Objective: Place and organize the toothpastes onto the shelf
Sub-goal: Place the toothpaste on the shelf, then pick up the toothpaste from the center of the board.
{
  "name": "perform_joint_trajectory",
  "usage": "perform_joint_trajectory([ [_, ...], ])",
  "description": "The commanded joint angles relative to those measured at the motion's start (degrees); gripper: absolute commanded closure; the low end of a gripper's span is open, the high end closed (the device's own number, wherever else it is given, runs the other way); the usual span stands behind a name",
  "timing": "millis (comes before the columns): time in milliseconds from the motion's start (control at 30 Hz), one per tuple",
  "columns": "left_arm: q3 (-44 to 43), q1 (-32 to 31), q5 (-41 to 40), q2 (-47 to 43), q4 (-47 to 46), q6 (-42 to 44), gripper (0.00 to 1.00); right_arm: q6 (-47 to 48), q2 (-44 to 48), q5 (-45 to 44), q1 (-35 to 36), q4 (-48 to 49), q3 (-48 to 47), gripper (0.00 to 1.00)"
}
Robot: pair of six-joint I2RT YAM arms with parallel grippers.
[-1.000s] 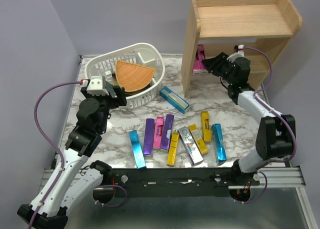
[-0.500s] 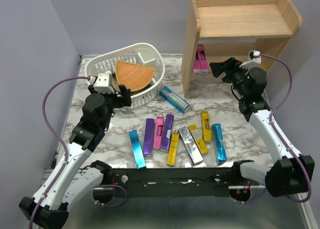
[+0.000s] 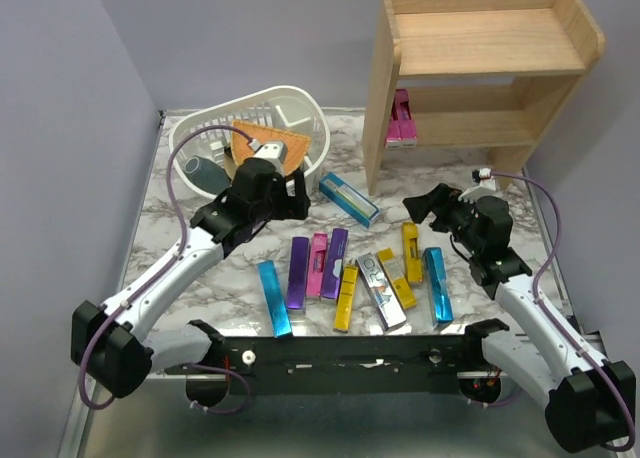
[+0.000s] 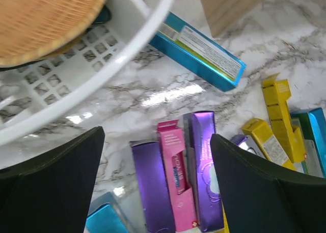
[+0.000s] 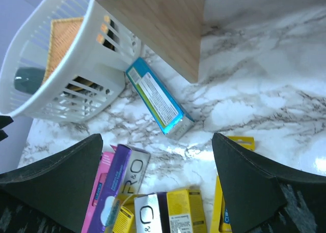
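Note:
The wooden shelf (image 3: 480,68) stands at the back right, with pink toothpastes (image 3: 401,118) at the left end of its lower tier. Several more toothpastes lie in a loose row on the marble table: blue (image 3: 272,298), purple (image 3: 298,272), pink (image 3: 317,264), yellow (image 3: 411,251) and others, plus a teal one (image 3: 349,198) by the basket. My left gripper (image 3: 298,193) hangs open over the pink and purple cartons (image 4: 175,172), holding nothing. Near the yellow cartons (image 5: 204,212), my right gripper (image 3: 425,203) is open and empty too.
A white slotted basket (image 3: 200,138) with an orange wedge (image 3: 275,138) and a grey item sits at the back left, close behind my left wrist. The shelf's side panel (image 5: 163,24) stands just beyond the teal carton (image 5: 158,100).
My right gripper opened, left a pink carton on the lower tier and drew back and slightly down, still well above the table. My left arm swung right from beside the basket to over the cartons.

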State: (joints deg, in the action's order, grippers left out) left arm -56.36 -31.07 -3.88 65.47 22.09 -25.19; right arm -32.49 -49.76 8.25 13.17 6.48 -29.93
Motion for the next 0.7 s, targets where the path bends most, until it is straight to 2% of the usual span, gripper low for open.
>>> perform_joint_trajectory([
  [0, -6.9, -7.7, -9.6, 8.7, 6.1, -8.1, 0.08, 0.8, 1.5, 1.1, 0.5, 0.6, 4.4, 0.04],
  [200, -13.8, -11.1, -9.9, 22.4, 8.6, -12.8, 0.14, 0.9, 3.0, 0.8, 2.6, 2.1, 5.9, 0.04],
  [300, -17.9, -12.5, -11.4, 28.7, 10.9, -13.0, 0.19, 1.1, 2.8, -0.3, 4.3, 3.2, 6.2, 0.04],
  [367, -19.7, -12.8, -12.1, 32.8, 12.8, -13.7, 0.26, 1.3, 2.6, -1.0, 5.3, 3.4, 6.2, 0.04],
  [667, -19.4, -13.1, -12.3, 37.8, 13.1, -15.7, 0.43, 1.9, 2.6, -3.2, 7.8, 4.0, 6.6, 0.04],
])
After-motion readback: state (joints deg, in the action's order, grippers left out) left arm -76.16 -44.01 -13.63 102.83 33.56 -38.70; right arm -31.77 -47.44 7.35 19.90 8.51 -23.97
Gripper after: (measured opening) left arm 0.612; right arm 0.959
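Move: The pink toothpaste still on the table lies about 20 cm below the left hand, some 7 cm to its right and 3 cm back. Close along its left side is one purple box and about 5 cm to its right another; the blue box lies 14 cm ahead of the hand and 16 cm right. From the right hand the pink one is 26 cm left, 3 cm back, 19 cm below. Left hand sinks 13 cm, swinging right towards the pink toothpaste, tipping and part-closing; right hand eases down, back-left. ##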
